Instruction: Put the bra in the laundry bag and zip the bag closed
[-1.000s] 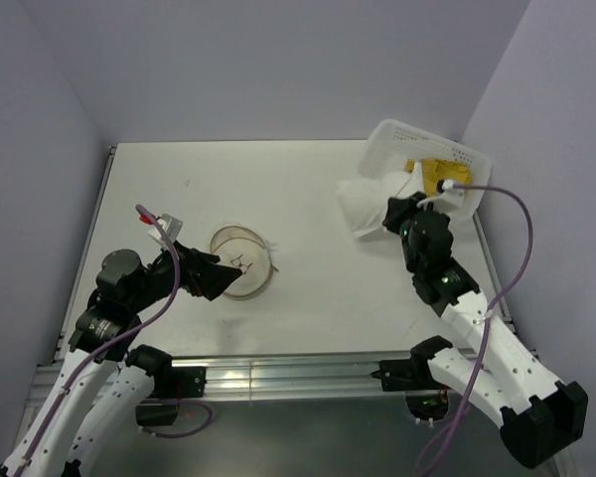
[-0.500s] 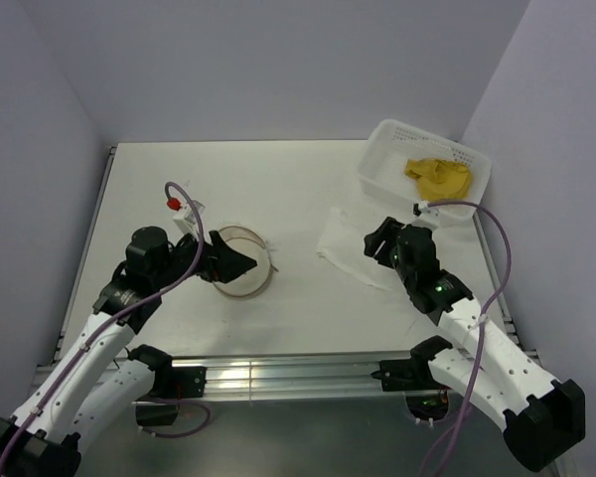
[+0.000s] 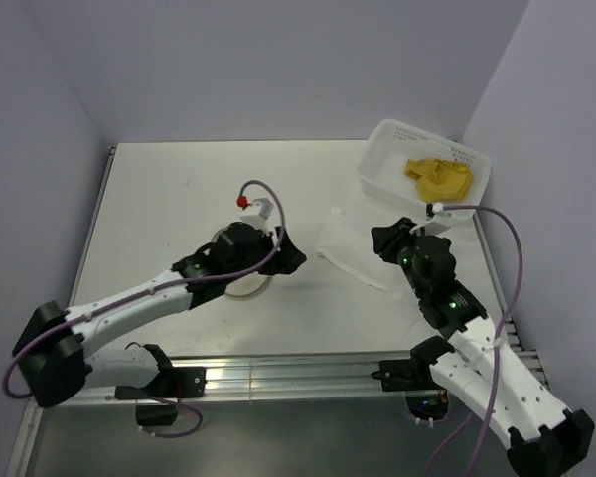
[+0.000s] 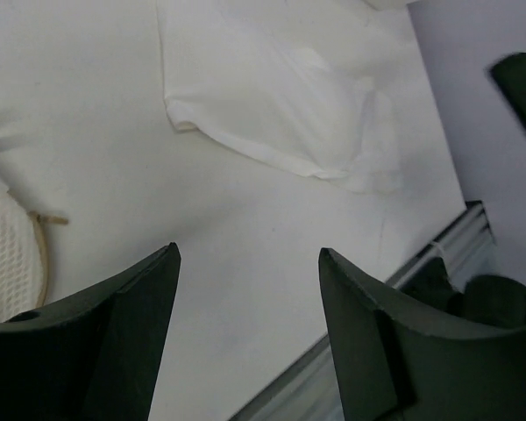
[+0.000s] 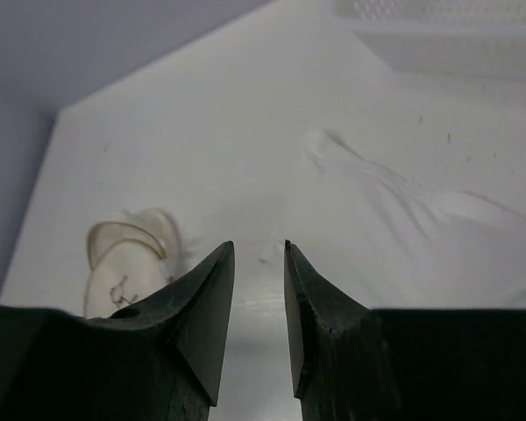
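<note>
The mustard-yellow bra (image 3: 437, 177) lies in the white basket (image 3: 377, 171) at the back right, away from both grippers. The round cream mesh laundry bag (image 3: 250, 286) sits at the table's middle left, mostly hidden under my left arm; its edge also shows as laundry bag (image 4: 4, 263) and laundry bag (image 5: 123, 246). My left gripper (image 3: 293, 260) (image 4: 245, 254) reaches just right of the bag, open and empty above bare table. My right gripper (image 3: 379, 238) (image 5: 258, 246) hovers over a flat white cloth, its jaws narrowly apart with nothing between them.
A white cloth (image 3: 353, 250) (image 4: 272, 114) (image 5: 403, 210) lies flat between the bag and the basket. The basket (image 5: 447, 35) stands against the right wall. The table's metal front rail (image 3: 298, 376) runs along the near edge.
My right gripper let go of the white cloth, which now lies flat on the table, and the bra shows in the basket. My left arm swung right, across the laundry bag.
</note>
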Controlling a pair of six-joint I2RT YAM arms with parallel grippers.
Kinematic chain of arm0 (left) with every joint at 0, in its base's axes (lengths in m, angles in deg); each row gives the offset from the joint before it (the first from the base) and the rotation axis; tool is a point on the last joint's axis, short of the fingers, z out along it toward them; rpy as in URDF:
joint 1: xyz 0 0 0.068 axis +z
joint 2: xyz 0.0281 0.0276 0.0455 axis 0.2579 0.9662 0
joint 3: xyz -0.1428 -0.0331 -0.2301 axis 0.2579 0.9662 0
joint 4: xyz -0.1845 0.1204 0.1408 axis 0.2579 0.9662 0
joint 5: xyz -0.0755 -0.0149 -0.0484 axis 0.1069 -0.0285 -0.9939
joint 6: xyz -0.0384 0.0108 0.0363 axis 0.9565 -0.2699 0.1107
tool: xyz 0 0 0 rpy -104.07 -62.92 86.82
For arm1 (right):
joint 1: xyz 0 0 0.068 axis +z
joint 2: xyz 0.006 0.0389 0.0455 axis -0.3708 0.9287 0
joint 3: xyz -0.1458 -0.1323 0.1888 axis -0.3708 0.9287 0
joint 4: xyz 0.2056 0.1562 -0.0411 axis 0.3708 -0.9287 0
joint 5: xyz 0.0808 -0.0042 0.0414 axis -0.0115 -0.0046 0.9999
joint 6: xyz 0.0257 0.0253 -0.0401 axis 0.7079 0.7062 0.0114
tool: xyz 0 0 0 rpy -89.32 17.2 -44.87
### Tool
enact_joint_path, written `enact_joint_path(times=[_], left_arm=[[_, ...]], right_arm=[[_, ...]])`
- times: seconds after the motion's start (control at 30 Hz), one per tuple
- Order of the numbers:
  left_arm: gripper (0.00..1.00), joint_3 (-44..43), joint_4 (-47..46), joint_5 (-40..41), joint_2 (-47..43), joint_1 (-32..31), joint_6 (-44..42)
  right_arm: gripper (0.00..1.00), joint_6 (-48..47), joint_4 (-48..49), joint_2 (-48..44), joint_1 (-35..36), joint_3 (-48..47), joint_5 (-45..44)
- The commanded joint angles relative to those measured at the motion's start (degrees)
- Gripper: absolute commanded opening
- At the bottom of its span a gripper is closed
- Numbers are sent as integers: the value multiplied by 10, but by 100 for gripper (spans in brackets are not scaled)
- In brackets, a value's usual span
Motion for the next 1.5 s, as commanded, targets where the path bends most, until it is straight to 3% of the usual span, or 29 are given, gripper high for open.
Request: enact_joint_path(times=[0.0, 0.27, 0.47, 0.67, 0.93, 1.03, 1.07, 1.13, 1.17, 1.23, 1.33, 1.47], left_arm=[[70, -70, -58, 177, 105, -49, -13], [67, -225, -42, 180, 365, -46, -41], [65, -249, -73, 124, 441, -21, -41], [55, -240, -110, 56, 469, -11, -38], [50, -246, -136, 1, 504, -3, -36], [36, -236, -160, 1, 495, -2, -38], [21, -236, -166, 1, 491, 1, -40], [6, -236, -168, 5, 488, 3, -40], [0, -235, -169, 9, 482, 6, -41], [0, -227, -182, 14, 470, 6, -44], [0, -206, -220, 24, 418, 5, -50], [0, -190, -268, 8, 354, 7, -80]], right_arm=[[37, -15, 25, -81, 5, 9, -20], [37, -23, 14, -140, 5, 32, -12], [37, -19, 30, -143, 5, 54, 12], [38, -19, 43, -132, 5, 60, 19], [38, -8, 68, -93, 4, 60, 49], [38, -7, 71, -81, 5, 57, 52], [38, -7, 72, -77, 5, 57, 53], [38, -5, 77, -70, 5, 58, 57], [38, -4, 78, -64, 5, 58, 59], [38, -2, 79, -59, 5, 60, 65], [53, 6, 100, -46, 5, 67, 79], [65, -5, 111, -32, 5, 66, 108]])
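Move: About 10 cm ahead of the left hand, 10 cm to its right and 16 cm below is the near-left corner of the white cloth spread on the table. The round mesh bag lies some 6 cm ahead and 10 cm to this hand's left, also on the table; the white basket stands far off, roughly 33 cm ahead and 36 cm to its right. From the right hand the same corner is about 5 cm ahead, 16 cm left and 18 cm below. Swooping down about 15 cm while reaching forward and right, the open left hand comes to the cloth's near-left corner, rolling its left side up some 20 degrees and partly back; it edges right at table level, shuts its fingers on the corner and starts lifting. The empty right hand rises and draws back slightly, then sinks and drifts left over the cloth, its fingers finally opening wider. ##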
